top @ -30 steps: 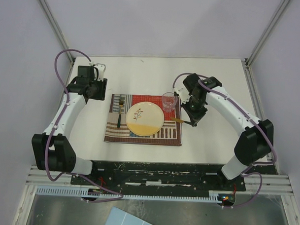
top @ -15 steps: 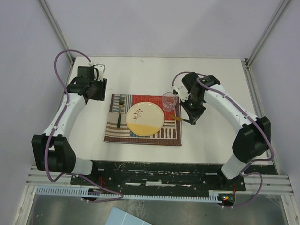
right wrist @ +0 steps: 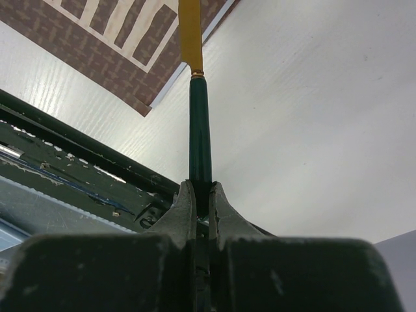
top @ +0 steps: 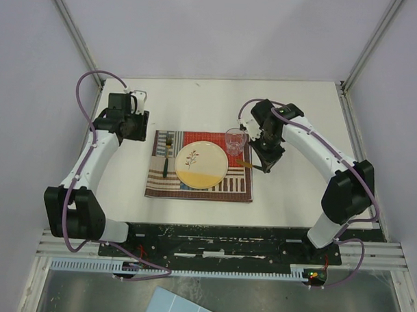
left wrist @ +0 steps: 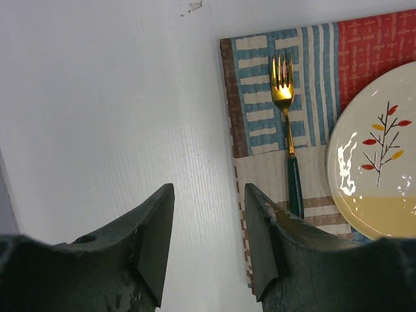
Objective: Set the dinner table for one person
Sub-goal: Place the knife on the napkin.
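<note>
The white dinner table (top: 197,101) carries a striped placemat (top: 159,185) with a cream plate (top: 202,164) on it, a gold fork with a green handle (top: 167,154) to the plate's left and a clear glass (top: 235,140) at its upper right. My right gripper (top: 265,166) hangs over bare table just right of the placemat. In the right wrist view it (right wrist: 201,192) is shut on the green handle of a gold utensil (right wrist: 199,130), whose far end runs out of frame. My left gripper (left wrist: 209,195) stands open and empty over bare table, left of the fork (left wrist: 286,123).
The black base plate (top: 219,238) runs along the near table edge. Metal frame posts (top: 363,52) rise at the back corners. White table (left wrist: 97,117) lies left of the placemat (left wrist: 260,130).
The right arm has shifted slightly left toward the placemat with the utensil still in its grip. The left arm has not moved.
</note>
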`<state>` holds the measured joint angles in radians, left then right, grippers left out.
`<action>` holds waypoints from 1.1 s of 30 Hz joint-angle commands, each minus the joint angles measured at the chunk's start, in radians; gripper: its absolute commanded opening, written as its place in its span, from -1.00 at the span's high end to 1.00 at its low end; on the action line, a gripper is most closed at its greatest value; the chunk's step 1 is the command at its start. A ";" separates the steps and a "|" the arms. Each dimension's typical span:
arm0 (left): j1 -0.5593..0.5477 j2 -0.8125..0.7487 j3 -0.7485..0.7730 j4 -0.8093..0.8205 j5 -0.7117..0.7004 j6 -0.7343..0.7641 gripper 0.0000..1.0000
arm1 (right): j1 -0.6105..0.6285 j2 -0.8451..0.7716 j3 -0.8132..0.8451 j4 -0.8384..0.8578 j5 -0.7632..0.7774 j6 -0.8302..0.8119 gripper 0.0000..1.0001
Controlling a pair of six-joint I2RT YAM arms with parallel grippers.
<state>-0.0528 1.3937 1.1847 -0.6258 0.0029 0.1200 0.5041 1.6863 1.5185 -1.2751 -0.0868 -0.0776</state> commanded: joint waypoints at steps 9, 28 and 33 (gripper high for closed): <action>-0.004 -0.038 0.009 0.028 0.005 -0.056 -0.08 | 0.025 0.044 0.032 0.018 -0.022 0.052 0.96; -0.005 -0.031 0.021 -0.013 0.003 -0.054 -0.08 | 0.088 0.105 -0.109 0.133 0.018 0.166 0.96; -0.003 -0.020 0.030 -0.015 0.010 -0.058 -0.08 | 0.103 0.135 -0.096 0.152 0.010 0.196 0.96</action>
<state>-0.0528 1.3903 1.1824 -0.6529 0.0029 0.1165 0.5922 1.8004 1.4067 -1.1908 -0.0750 0.0772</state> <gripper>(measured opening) 0.542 0.049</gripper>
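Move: The knife, gripped by its handle in the right hand with the blade out to the left, is bound for the bare strip of napkin right of the plate, about 8 cm left of this hand, 1 cm ahead and 13 cm below. The plate's middle lies some 20 cm left and 2 cm ahead; the glass stands roughly 9 cm left and 9 cm ahead. From the left hand, that strip is about 31 cm right, 10 cm back and 16 cm below. The knife is lowered about 6 cm towards the napkin strip between plate and napkin edge, carried by the right hand, which first eases left, then sinks while drawing back; the drift left and back is some 2 cm each. The wrist tilts roughly 10 degrees, fingertips swinging back towards the base, and the shut fingers keep their hold on the handle. ##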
